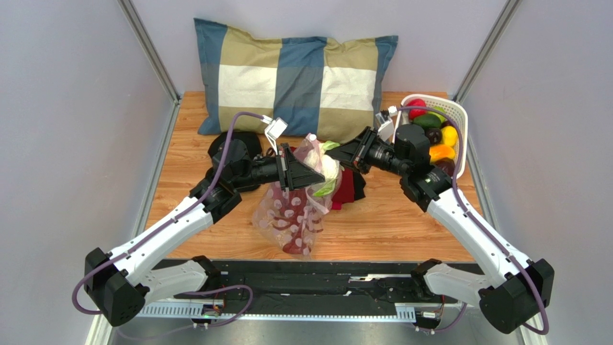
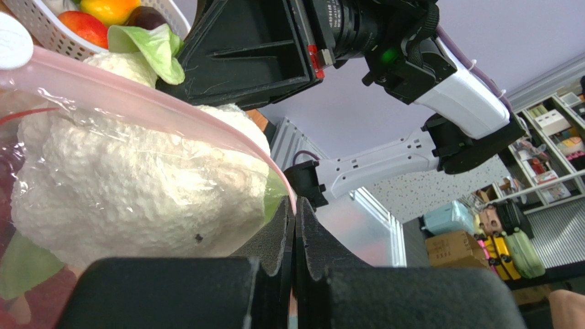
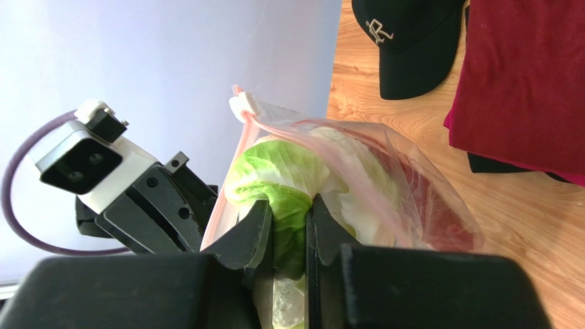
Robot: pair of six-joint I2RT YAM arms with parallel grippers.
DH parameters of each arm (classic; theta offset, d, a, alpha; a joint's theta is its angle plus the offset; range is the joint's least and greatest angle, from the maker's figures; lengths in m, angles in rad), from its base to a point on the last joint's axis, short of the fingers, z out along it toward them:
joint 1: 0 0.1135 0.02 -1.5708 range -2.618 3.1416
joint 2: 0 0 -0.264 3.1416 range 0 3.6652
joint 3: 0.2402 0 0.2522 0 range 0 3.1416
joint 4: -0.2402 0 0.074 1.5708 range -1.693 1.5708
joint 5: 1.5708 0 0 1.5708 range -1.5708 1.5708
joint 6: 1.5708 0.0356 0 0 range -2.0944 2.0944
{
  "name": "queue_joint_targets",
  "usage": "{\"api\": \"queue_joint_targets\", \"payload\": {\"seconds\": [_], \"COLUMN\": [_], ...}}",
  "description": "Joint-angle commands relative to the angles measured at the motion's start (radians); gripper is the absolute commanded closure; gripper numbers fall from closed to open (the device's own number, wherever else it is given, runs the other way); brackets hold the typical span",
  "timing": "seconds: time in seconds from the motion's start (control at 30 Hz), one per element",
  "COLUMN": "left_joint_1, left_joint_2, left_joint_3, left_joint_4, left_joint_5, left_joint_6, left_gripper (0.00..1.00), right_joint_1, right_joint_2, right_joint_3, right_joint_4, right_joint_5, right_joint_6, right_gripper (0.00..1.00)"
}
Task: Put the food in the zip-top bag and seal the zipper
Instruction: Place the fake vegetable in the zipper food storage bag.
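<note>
The zip-top bag (image 1: 291, 215) hangs over the table middle, with red food at its bottom. My left gripper (image 2: 295, 205) is shut on the bag's mouth edge, pinching the pink zipper (image 2: 171, 103) strip. A white cauliflower (image 2: 137, 185) with green leaves sits in the bag's mouth. In the right wrist view my right gripper (image 3: 288, 205) is shut on the cauliflower's green leaf (image 3: 281, 171), facing the left gripper (image 3: 137, 205). A white slider tab (image 3: 245, 105) sits at the zipper's end.
A white basket (image 1: 460, 118) at the back right holds several more fruits and vegetables. A folded red cloth (image 1: 352, 183) lies behind the bag and a black cap (image 1: 232, 147) at the left. A checked pillow (image 1: 295, 79) leans against the back wall.
</note>
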Motion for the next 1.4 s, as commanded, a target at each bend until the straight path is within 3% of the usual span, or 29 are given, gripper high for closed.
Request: {"api": "queue_joint_targets", "payload": {"seconds": [0.0,0.17,0.37,0.53,0.63,0.83,1.07,1.1,1.23,1.27,1.37], "left_joint_1": [-0.009,-0.009,-0.009,-0.009,-0.009,-0.009,-0.009,-0.009,-0.009,-0.009,-0.012], "left_joint_2": [-0.029,0.003,0.017,-0.021,-0.039,-0.042,-0.082,-0.093,-0.099,-0.099,-0.096], "left_joint_3": [-0.007,0.007,0.031,0.03,0.018,0.008,0.001,-0.002,-0.01,-0.01,-0.005], "left_joint_4": [0.105,0.151,0.17,0.142,0.135,0.184,0.133,0.13,0.138,0.145,0.158], "left_joint_5": [0.016,0.017,0.028,0.037,0.048,0.094,0.113,0.106,0.122,0.126,0.16], "left_joint_6": [-0.039,-0.097,-0.107,-0.058,-0.041,-0.013,0.087,0.103,0.128,0.136,0.159], "left_gripper": [1.0,1.0,1.0,1.0,1.0,1.0,1.0,1.0,1.0,1.0,1.0], "right_joint_1": [0.025,0.151,0.305,0.294,0.277,0.274,0.211,0.196,0.203,0.209,0.236], "right_joint_2": [-0.024,-0.05,-0.053,-0.096,-0.111,-0.073,-0.042,-0.03,-0.024,-0.021,-0.004], "right_joint_3": [0.086,0.008,-0.011,-0.031,-0.049,-0.118,-0.043,-0.035,-0.04,-0.044,-0.012], "right_joint_4": [-0.045,-0.062,-0.038,-0.067,-0.092,0.026,-0.094,-0.099,-0.026,0.014,0.009], "right_joint_5": [0.079,0.313,0.369,0.145,-0.016,-0.283,-0.499,-0.574,-0.636,-0.636,-0.665], "right_joint_6": [0.032,-0.057,-0.303,-0.532,-0.577,-0.475,-0.561,-0.551,-0.444,-0.432,-0.439], "right_gripper": [1.0,1.0,1.0,1.0,1.0,1.0,1.0,1.0,0.99,0.97,0.79]}}
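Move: The cauliflower, already gripped by its leaf, has its middle about 5 cm back, 2 cm left and 4 cm below the right hand, partly in the bag's mouth. The mouth's middle lies some 5 cm back, 3 cm left and 5 cm below; the white zip slider about 5 cm ahead and 5 cm left, roughly level. From the left hand, already pinching the rim, the cauliflower is about 4 cm ahead, straight in line sideways and 2 cm lower. Keeping its pinch on the leaf, the right hand carries the cauliflower into the bag, first back, left and down, then mainly back towards the base, about 14 cm in all, while it swings some 45 degrees counter-clockwise. The left hand keeps the rim pinched shut in its fingers and draws back about 5 cm, rising slightly and turning some 10 degrees clockwise. ##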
